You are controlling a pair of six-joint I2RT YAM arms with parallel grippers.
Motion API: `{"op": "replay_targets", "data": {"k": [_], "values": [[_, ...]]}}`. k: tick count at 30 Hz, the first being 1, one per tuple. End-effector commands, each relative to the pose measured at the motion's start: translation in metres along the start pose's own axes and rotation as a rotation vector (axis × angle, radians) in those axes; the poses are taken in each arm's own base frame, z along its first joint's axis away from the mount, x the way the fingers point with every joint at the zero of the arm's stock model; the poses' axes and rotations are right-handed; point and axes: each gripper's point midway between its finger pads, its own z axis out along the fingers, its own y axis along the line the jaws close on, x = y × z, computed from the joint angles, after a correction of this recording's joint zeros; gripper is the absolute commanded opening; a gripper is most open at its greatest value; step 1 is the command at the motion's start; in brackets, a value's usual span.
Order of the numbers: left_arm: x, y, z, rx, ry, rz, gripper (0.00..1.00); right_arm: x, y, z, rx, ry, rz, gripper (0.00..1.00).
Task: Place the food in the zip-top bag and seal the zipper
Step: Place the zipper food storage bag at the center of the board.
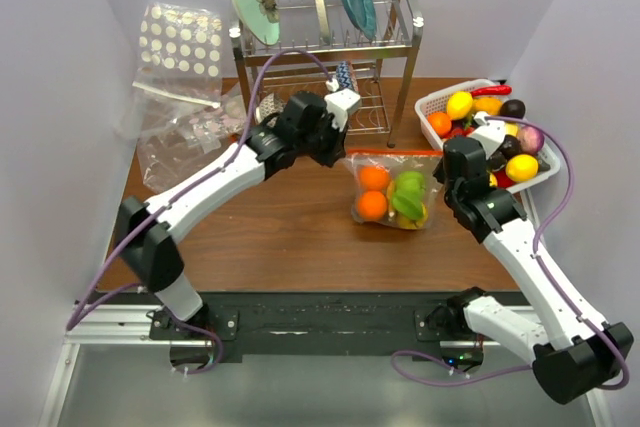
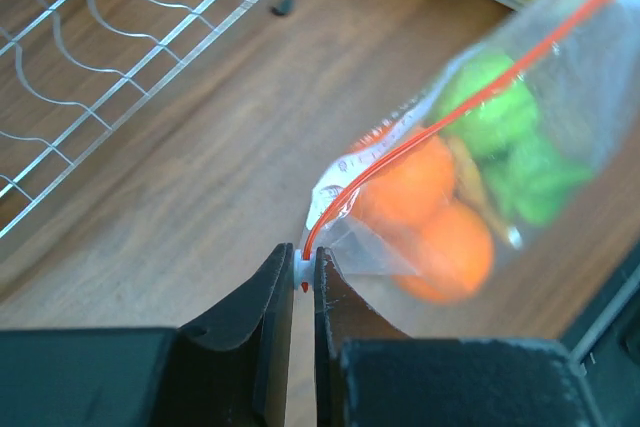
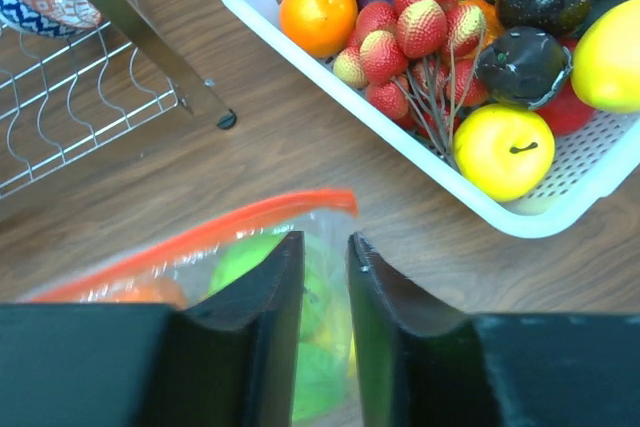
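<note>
The zip-top bag (image 1: pixel 395 192) hangs upright over the wooden table between my two arms. Inside it is the food: two oranges (image 1: pixel 373 192) and green pieces (image 1: pixel 408 195). The orange-red zipper (image 1: pixel 392 153) runs along its top edge. My left gripper (image 2: pixel 301 262) is shut on the white slider (image 2: pixel 301 269) at the left end of the zipper (image 2: pixel 440 117), and that corner of the bag (image 2: pixel 470 167) is lifted. My right gripper (image 3: pixel 325 242) hovers at the bag's right end (image 3: pixel 200 267), just below the zipper (image 3: pixel 200 232). Its jaws stand slightly apart, holding nothing.
A white basket (image 1: pixel 430 107) of toy fruit stands at the right, close beside my right gripper (image 1: pixel 452 182). A metal dish rack (image 1: pixel 320 57) with plates stands at the back. Clear bags with white dots (image 1: pixel 180 42) lie at the back left.
</note>
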Motion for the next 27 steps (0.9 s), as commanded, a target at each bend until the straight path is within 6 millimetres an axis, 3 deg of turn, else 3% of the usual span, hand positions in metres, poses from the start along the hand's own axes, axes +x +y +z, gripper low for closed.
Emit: {"op": "replay_targets", "data": {"k": [1, 3, 4, 6, 8, 9, 11, 12, 13, 14, 15, 16, 17, 19, 20, 22, 23, 27], "values": [[-0.032, 0.016, 0.015, -0.07, -0.07, -0.082, 0.06, -0.016, 0.004, 0.007, 0.025, -0.059, 0.033, 0.34], [-0.03, 0.016, 0.021, -0.064, -0.076, -0.092, 0.23, -0.019, 0.006, 0.008, 0.021, -0.058, 0.012, 0.34], [-0.031, 0.015, 0.021, -0.059, -0.086, -0.09, 0.27, -0.021, 0.006, 0.007, 0.019, -0.058, 0.008, 0.34], [-0.031, 0.016, 0.016, -0.061, -0.097, -0.097, 0.41, -0.026, 0.007, 0.004, 0.01, -0.062, -0.004, 0.4], [-0.035, 0.018, 0.009, -0.075, -0.122, -0.097, 0.53, -0.033, 0.008, -0.001, -0.005, -0.075, -0.002, 0.57], [-0.04, 0.017, 0.0, -0.08, -0.14, -0.095, 0.57, -0.037, 0.01, -0.007, -0.032, -0.081, -0.006, 0.74], [-0.046, 0.02, -0.017, -0.101, -0.169, -0.09, 0.82, -0.045, 0.015, -0.014, -0.076, -0.089, -0.009, 0.87], [-0.045, 0.02, -0.022, -0.103, -0.171, -0.087, 0.86, -0.05, 0.016, -0.019, -0.096, -0.099, -0.008, 0.97], [-0.045, 0.024, -0.029, -0.133, -0.181, -0.091, 0.93, -0.056, 0.018, -0.024, -0.112, -0.106, 0.001, 0.99], [-0.053, 0.025, -0.046, -0.142, -0.219, -0.091, 0.95, -0.054, 0.016, -0.027, -0.112, -0.085, -0.004, 0.99], [-0.046, 0.027, -0.05, -0.156, -0.217, -0.093, 1.0, -0.054, 0.017, -0.031, -0.124, -0.076, 0.001, 0.99], [-0.046, 0.03, -0.058, -0.175, -0.233, -0.095, 1.0, -0.059, 0.02, -0.037, -0.149, -0.072, 0.004, 0.99], [-0.052, 0.031, -0.078, -0.186, -0.276, -0.095, 1.0, -0.055, 0.017, -0.04, -0.148, -0.05, -0.012, 0.99], [-0.038, 0.037, -0.09, -0.219, -0.281, -0.099, 1.0, -0.062, 0.014, -0.052, -0.165, -0.057, 0.001, 0.99], [-0.042, 0.037, -0.109, -0.227, -0.322, -0.102, 1.0, -0.058, 0.012, -0.056, -0.173, -0.04, -0.002, 0.99], [-0.027, 0.043, -0.119, -0.26, -0.318, -0.104, 1.0, -0.06, 0.006, -0.068, -0.191, -0.056, 0.053, 0.99], [-0.029, 0.043, -0.138, -0.268, -0.36, -0.107, 1.0, -0.057, 0.008, -0.074, -0.222, -0.045, 0.071, 0.99], [0.004, 0.061, -0.167, -0.368, -0.416, -0.141, 1.0, -0.048, 0.007, -0.095, -0.311, -0.025, 0.128, 0.99]]}}
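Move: The food bag hangs between the hands, or just rests on the board. Its middle is about 12 cm right of the left hand, 6 cm back and 6 cm below; from the right hand it is some 11 cm left, 5 cm back and 6 cm below. The dish rack's near right foot lies roughly 11 cm left, 8 cm ahead and 10 cm below the right hand. The food basket's middle is about 13 cm right and 10 cm ahead, 6 cm lower. Ease the left gripper, still pinching the zipper's left end, about 3 cm forward and 2 cm down; open it wide, then lift away up and left, around 10 cm each way, drawing back too. Dip the right gripper slightly, finish opening it to free the bag's right corner, then rise about 9 cm and draw back, tipping both grippers' fingers upward. ##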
